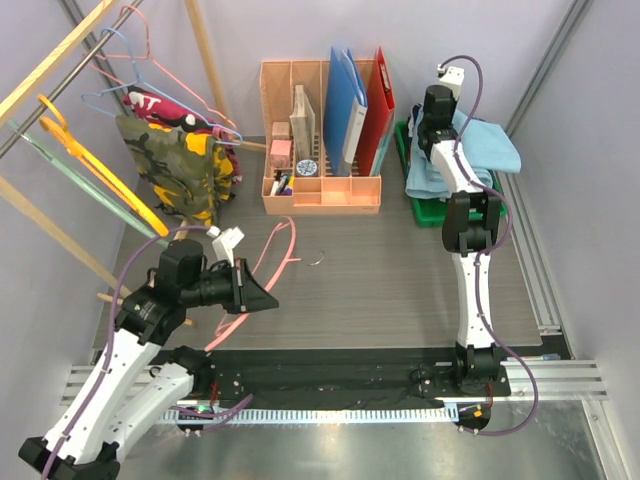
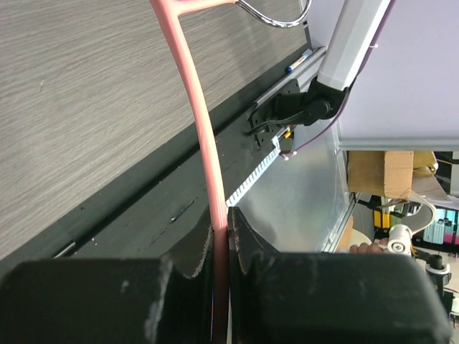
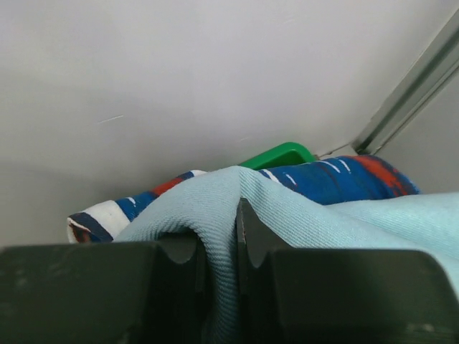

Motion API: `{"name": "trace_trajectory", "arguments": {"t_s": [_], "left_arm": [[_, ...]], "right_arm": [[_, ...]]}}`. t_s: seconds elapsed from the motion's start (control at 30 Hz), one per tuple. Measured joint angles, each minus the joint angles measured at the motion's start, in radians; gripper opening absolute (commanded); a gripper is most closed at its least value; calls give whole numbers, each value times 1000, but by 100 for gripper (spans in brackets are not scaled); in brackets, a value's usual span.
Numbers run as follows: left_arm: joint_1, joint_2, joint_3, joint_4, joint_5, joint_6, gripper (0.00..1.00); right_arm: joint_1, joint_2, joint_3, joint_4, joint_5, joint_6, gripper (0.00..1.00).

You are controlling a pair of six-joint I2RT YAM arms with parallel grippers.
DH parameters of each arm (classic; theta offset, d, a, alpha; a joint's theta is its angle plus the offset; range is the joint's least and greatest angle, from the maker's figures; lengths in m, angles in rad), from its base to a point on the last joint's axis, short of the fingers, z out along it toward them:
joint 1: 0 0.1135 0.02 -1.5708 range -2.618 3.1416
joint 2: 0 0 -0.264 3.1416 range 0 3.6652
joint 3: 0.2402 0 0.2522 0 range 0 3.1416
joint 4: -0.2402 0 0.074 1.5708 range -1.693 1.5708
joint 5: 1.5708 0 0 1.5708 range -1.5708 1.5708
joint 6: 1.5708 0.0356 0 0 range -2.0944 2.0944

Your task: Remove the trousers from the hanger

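My left gripper [image 1: 262,296] is shut on a bare pink hanger [image 1: 272,256] that is held up above the table; in the left wrist view the pink bar [image 2: 203,136] runs out from between the closed fingers. My right gripper [image 1: 438,128] is shut on the light blue trousers [image 1: 490,146], pinching a fold [image 3: 215,215] over the green bin [image 1: 425,205]. The navy-white-red print trousers [image 3: 337,179] lie under them. Yellow-olive camouflage trousers [image 1: 175,170] hang from a hanger on the rack at the back left, with other garments [image 1: 222,150] behind them.
A wooden rack [image 1: 60,60] with pink, blue and orange hangers [image 1: 140,60] stands at the back left. A peach desk organiser [image 1: 320,140] with blue and red folders stands at the back centre. A small metal hook [image 1: 318,261] is part of the held pink hanger.
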Motion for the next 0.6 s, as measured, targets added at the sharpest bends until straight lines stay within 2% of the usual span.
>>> {"name": "trace_trajectory", "arguments": {"t_s": [0.07, 0.13, 0.2, 0.27, 0.3, 0.47, 0.6], "left_arm": [[0, 5, 0, 16, 1, -6, 0], [0, 0, 0, 27, 2, -22, 0], [0, -13, 0, 32, 1, -35, 0], [0, -45, 0, 43, 0, -60, 0], [0, -63, 0, 48, 0, -74, 0], [0, -112, 23, 69, 1, -112, 0], [0, -112, 51, 82, -25, -156, 0]], "right_arm": [[-1, 0, -11, 12, -15, 37, 23], [-2, 0, -7, 0, -28, 73, 34], [-5, 0, 17, -45, -39, 109, 51], [-7, -4, 39, -100, -38, 140, 57], [-8, -16, 41, -133, -39, 153, 67], [-8, -162, -27, -340, -37, 206, 80], [-4, -373, -87, -531, -39, 245, 85]]}}
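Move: The right hand grips the back edge of the light blue trousers over the rear of the green bin, whose middle is some 12 cm back and 12 cm below. The patterned trousers lie folded there, about 8 cm back and 10 below; the red binder stands 22 cm left, 3 back. From the left hand, holding the pink hanger, the yellow hanger is some 25 cm ahead, 32 left, 12 higher; the camouflage trousers 32 ahead, 18 left, level. The right fingers let go of the light blue trousers, spreading wide while the hand stays almost in place, then the hand backs off about 10 cm and rises some 9 cm over the pile, rolling and tipping down slightly. The left hand keeps its pinch on the pink hanger and lifts it about 5 cm, its fingertips tilting up. ##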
